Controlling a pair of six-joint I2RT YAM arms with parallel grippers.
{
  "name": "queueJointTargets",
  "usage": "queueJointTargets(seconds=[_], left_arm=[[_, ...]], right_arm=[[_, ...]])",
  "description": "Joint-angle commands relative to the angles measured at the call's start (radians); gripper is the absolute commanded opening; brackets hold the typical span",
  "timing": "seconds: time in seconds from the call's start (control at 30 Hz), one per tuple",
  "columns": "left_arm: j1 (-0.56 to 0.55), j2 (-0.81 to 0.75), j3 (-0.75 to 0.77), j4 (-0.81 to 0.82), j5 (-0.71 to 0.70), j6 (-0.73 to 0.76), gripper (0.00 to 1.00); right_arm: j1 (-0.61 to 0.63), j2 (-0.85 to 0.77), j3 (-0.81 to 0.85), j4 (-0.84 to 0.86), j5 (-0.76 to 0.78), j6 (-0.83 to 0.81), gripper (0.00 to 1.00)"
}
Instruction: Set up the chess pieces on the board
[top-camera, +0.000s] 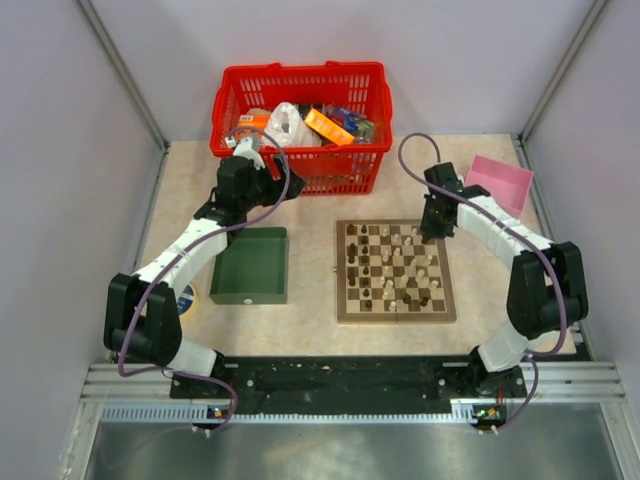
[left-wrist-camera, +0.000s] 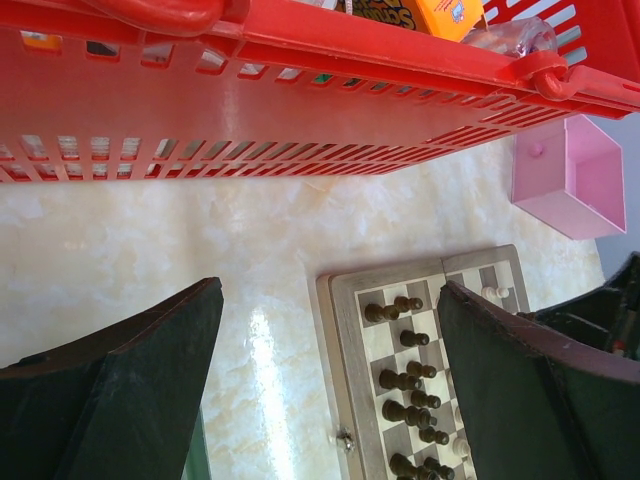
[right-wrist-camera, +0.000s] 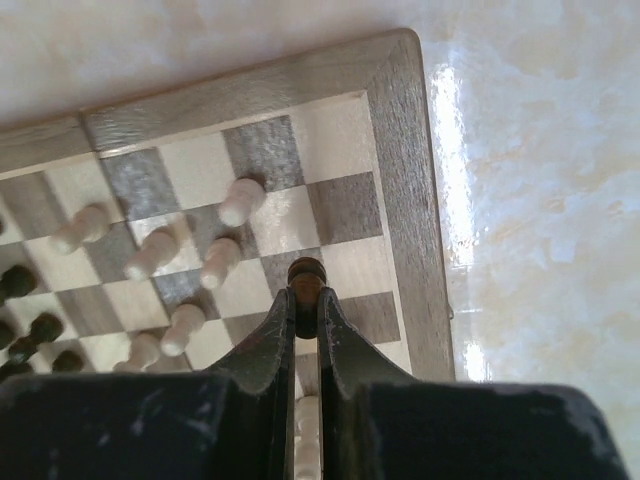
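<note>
The wooden board (top-camera: 395, 313) lies at the table's centre right with dark and pale chess pieces (top-camera: 385, 268) scattered over its squares. My right gripper (right-wrist-camera: 307, 305) hangs over the board's far right corner (right-wrist-camera: 395, 80), shut on a dark brown piece (right-wrist-camera: 307, 273); pale pieces (right-wrist-camera: 240, 200) stand just to its left. In the top view this gripper (top-camera: 434, 232) sits at the board's far right edge. My left gripper (left-wrist-camera: 330, 330) is open and holds nothing, hovering beside the red basket (left-wrist-camera: 250, 110), with the board's left edge (left-wrist-camera: 345, 380) and dark pieces (left-wrist-camera: 405, 382) below it.
A red basket (top-camera: 300, 90) full of packets stands at the back. A green tray (top-camera: 250, 265) lies left of the board. A pink box (top-camera: 500, 182) sits at the back right, a tape roll (top-camera: 188, 297) near the left arm.
</note>
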Motion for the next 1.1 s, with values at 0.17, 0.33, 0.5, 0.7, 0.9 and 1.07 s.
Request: queueJointTargets(seconds=[0.17,0.33,0.5,0.7,0.9,1.07], left_arm=[[0.002,-0.017,0.014,0.033,-0.011,-0.001,0.93],[0.001,-0.035,0.006,0.024,-0.026,0.007,0.93],[0.005,-0.055,-0.006,0.016,-0.045,0.016,0.93],[0.013,-0.057,-0.015,0.019,-0.042,0.013,0.93],[0.019,-0.06,-0.02,0.022,-0.039,0.01,0.93],[0.025,-0.063,-0.023,0.022,-0.036,0.01,0.93]], right_arm=[[0.186,-0.031,0.258,-0.038,-0.048,-0.034,0.0],[0.315,0.119,0.365,-0.015,-0.055,-0.027,0.0],[0.367,0.228,0.434,-0.007,-0.054,-0.007,0.0],[0.373,0.272,0.437,-0.004,-0.051,-0.004,0.0],[0.378,0.302,0.445,0.004,-0.065,-0.007,0.0],[0.382,0.321,0.45,0.002,-0.065,-0.013,0.0]])
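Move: About 19 cm to the right hand's left, 1 cm ahead and some 5 cm down lies the empty edge square, second from the board's far-left corner, for the dark chess piece it holds. The dark corner piece stands 3 cm farther out than that square, the dark pawn 3 cm to the right of it, and another dark edge piece 3 cm nearer the base. That square lies roughly 9 cm back, 16 cm right and 19 cm below the left hand. Swinging left in a quick arc of about 19 cm, the right hand carries the dark piece towards the empty square, rising some 9 cm to clear the standing pieces, then sinking nearly as far and slowing to a hover. It drifts some 2 cm forward and turns about 25 degrees counter-clockwise, the fingers keeping their pinch. ##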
